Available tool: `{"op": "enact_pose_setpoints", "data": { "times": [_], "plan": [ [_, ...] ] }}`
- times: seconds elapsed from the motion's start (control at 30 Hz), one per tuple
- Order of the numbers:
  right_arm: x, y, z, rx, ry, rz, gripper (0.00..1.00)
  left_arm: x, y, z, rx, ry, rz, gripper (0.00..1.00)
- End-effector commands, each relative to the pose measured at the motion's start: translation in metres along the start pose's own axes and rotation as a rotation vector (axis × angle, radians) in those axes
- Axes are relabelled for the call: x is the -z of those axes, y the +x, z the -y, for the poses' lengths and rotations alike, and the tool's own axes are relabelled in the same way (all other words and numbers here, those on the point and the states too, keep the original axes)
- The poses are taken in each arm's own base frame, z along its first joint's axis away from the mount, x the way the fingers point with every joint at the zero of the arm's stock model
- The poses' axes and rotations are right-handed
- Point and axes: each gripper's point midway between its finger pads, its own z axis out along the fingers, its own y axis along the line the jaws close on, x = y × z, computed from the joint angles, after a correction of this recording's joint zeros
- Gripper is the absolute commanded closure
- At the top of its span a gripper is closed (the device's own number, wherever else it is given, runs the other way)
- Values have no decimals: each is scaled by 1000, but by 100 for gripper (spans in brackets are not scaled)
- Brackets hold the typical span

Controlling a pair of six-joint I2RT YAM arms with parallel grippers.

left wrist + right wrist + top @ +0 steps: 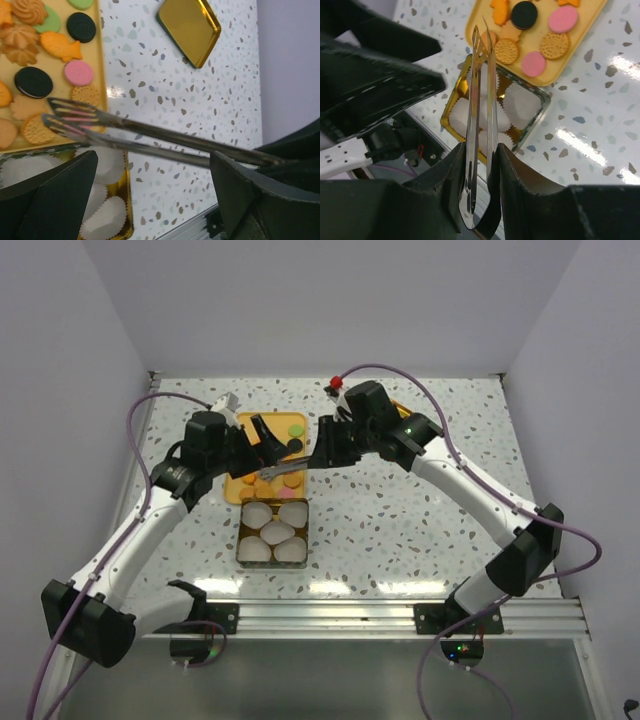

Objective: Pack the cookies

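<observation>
The cookies (283, 430) lie on a yellow tray (246, 421); they are orange, tan, black, pink and green, and also show in the left wrist view (79, 73) and the right wrist view (555, 45). A gold box (241, 540) with white paper cups (273, 532) stands just in front of the tray. My right gripper (482, 165) is shut on metal tongs (481, 95), whose tips hang over the tray's near edge (65, 112). My left gripper (155, 185) is open beside the tongs, over the tray.
A gold lid (190, 27) lies on the speckled table right of the tray. Both arms crowd the space above tray and box. An aluminium rail (390, 615) runs along the table's near edge, and grey walls enclose the other sides.
</observation>
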Motion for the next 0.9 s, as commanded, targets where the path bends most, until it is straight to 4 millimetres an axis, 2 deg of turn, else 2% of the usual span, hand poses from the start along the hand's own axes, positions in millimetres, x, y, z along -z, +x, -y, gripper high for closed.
{"op": "enact_pose_setpoints", "data": {
  "times": [0.0, 0.13, 0.27, 0.43, 0.53, 0.67, 0.77, 0.87],
  "plan": [
    [24, -14, -35, 10, -91, 108, 70, -7, -13, 41, 121, 146, -16, 0],
    [32, -16, -32, 13, -31, 164, 75, -8, -8, 40, 232, 101, -70, 0],
    [43, -23, -5, -9, 142, 252, 80, 8, -24, 54, 285, 109, -32, 0],
    [51, -28, 8, 17, 269, 298, 85, 16, -36, 64, 311, 85, -38, 0],
    [55, -36, 5, 15, 279, 330, 86, 16, -40, 69, 341, 91, -40, 0],
    [62, -46, -8, 0, 241, 380, 86, 2, -27, 65, 415, 111, -76, 0],
    [78, -56, -17, -11, 222, 453, 86, -3, -23, 76, 484, 169, -118, 0],
    [85, -62, -23, -10, 213, 493, 86, -5, -27, 83, 502, 200, -119, 0]
  ]
}}
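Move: The left hand is empty and wide open; the middle of the tongs' free length lies roughly 6 cm to its right, 1 cm ahead and 4 cm below. About 22 cm below, the box of paper cups sits 3 cm left and 1 cm back, the cookie tray 5 cm left and 23 cm ahead. From the right hand, which already grips the tongs, that same middle is some 3 cm ahead, 6 cm left and 5 cm down. Both hands rise some 4 cm and shift right, the right swinging the held tongs clockwise, left rolling open-fingered. ##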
